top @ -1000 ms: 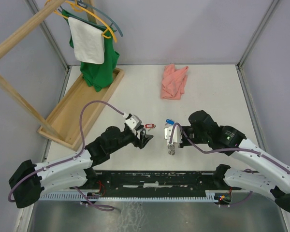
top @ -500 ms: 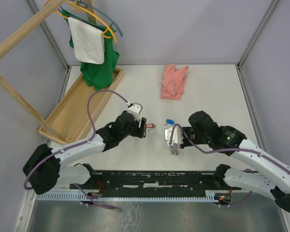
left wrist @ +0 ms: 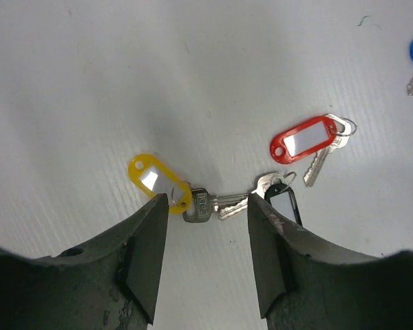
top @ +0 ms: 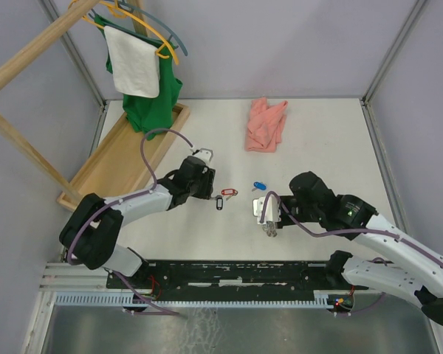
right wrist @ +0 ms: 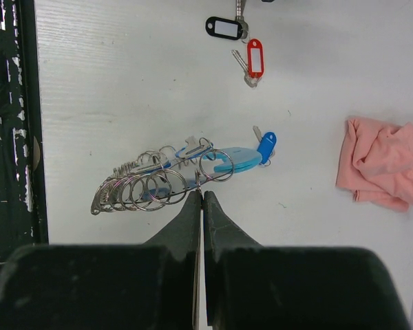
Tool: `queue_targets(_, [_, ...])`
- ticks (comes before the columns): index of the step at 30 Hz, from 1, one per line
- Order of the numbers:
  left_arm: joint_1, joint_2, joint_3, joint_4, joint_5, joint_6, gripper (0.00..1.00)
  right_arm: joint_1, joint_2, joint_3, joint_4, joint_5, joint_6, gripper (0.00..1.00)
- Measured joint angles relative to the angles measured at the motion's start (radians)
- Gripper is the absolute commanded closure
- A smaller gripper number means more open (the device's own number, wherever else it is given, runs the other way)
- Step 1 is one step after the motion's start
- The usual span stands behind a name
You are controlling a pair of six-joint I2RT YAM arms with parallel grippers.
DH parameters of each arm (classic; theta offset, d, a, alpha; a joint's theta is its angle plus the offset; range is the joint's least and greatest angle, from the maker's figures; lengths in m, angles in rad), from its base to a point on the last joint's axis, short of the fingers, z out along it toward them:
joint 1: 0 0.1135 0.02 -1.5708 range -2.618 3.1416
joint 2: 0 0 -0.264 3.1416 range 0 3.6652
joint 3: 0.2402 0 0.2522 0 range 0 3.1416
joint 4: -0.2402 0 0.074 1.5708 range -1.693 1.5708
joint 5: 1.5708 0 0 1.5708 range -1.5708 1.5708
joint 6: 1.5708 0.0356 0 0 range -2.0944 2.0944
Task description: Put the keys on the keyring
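Several keys lie on the white table. In the left wrist view the yellow-tagged key (left wrist: 162, 182) lies just ahead of my left gripper (left wrist: 205, 210), which is open and holds nothing. The black-tagged key (left wrist: 283, 203) lies by its right fingertip (left wrist: 265, 227), and the red-tagged key (left wrist: 307, 138) lies beyond. From above, the left gripper (top: 205, 189) stands left of the red tag (top: 229, 192) and black tag (top: 219, 203). A blue-tagged key (top: 259, 185) lies farther right. My right gripper (right wrist: 200, 195) is shut on the keyring (right wrist: 158, 182), a loop of silvery rings with a light-blue tag (right wrist: 235, 161), seen from above near the right gripper (top: 269, 220).
A pink cloth (top: 266, 124) lies at the back of the table. A wooden tray (top: 103, 173) sits at the left, under a green garment and white towel (top: 133, 63) on hangers. A black rail (top: 236, 273) runs along the near edge.
My left arm has swung back and left, uncovering the black-tagged key, and its jaws have narrowed a little. The right gripper, still holding the keyring, has barely moved.
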Motion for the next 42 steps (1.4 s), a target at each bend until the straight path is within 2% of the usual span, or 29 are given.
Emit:
queue_targets(4, [0.029, 0.066, 0.031, -0.020, 0.016, -0.002, 0.45, 0.003, 0.000, -0.004, 0.006, 0.000, 0.000, 0.99])
queue_targets(8, [0.043, 0.108, 0.050, -0.031, 0.022, -0.011, 0.51, 0.006, -0.004, -0.006, 0.008, 0.000, 0.000, 0.99])
queue_targets(11, [0.051, 0.120, 0.058, -0.048, 0.023, -0.015, 0.57, 0.008, -0.011, -0.010, 0.010, 0.000, 0.000, 0.99])
queue_targets(20, [0.060, 0.132, 0.073, -0.082, 0.060, -0.034, 0.60, 0.008, -0.013, -0.018, 0.015, 0.000, 0.000, 0.99])
queue_targets(30, [0.060, 0.137, 0.084, -0.103, 0.127, -0.049, 0.73, 0.013, -0.016, -0.019, 0.016, 0.000, 0.000, 0.99])
queue_targets(38, [0.060, 0.134, 0.086, -0.109, 0.173, -0.049, 0.75, 0.013, -0.016, -0.019, 0.023, 0.000, 0.000, 0.99])
queue_targets(42, [0.060, 0.118, 0.087, -0.109, 0.220, -0.049, 0.70, 0.013, -0.020, -0.022, 0.023, 0.000, 0.000, 0.99])
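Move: The yellow-tagged key lies almost under the left gripper, about 1 cm ahead, 1 cm right and 4 cm below, with its yellow tag some 3 cm ahead and 2 cm left. At that same depth, the black tag is roughly 4 cm right and 2 cm back, the red tag about 7 cm right and 1 cm ahead. From the right gripper the key is some 13 cm ahead, 18 cm left and 16 cm down. Lower the left gripper about 3 cm onto the yellow-tagged key, easing forward and left a touch, and tip the fingers some 10 degrees steeper. Down there narrow the fingers to under half their opening around the key, drawing the tips about 2 cm back and to the right across it, then rise barely 1 cm. Keep the right gripper still, shut on the keyring bunch. ##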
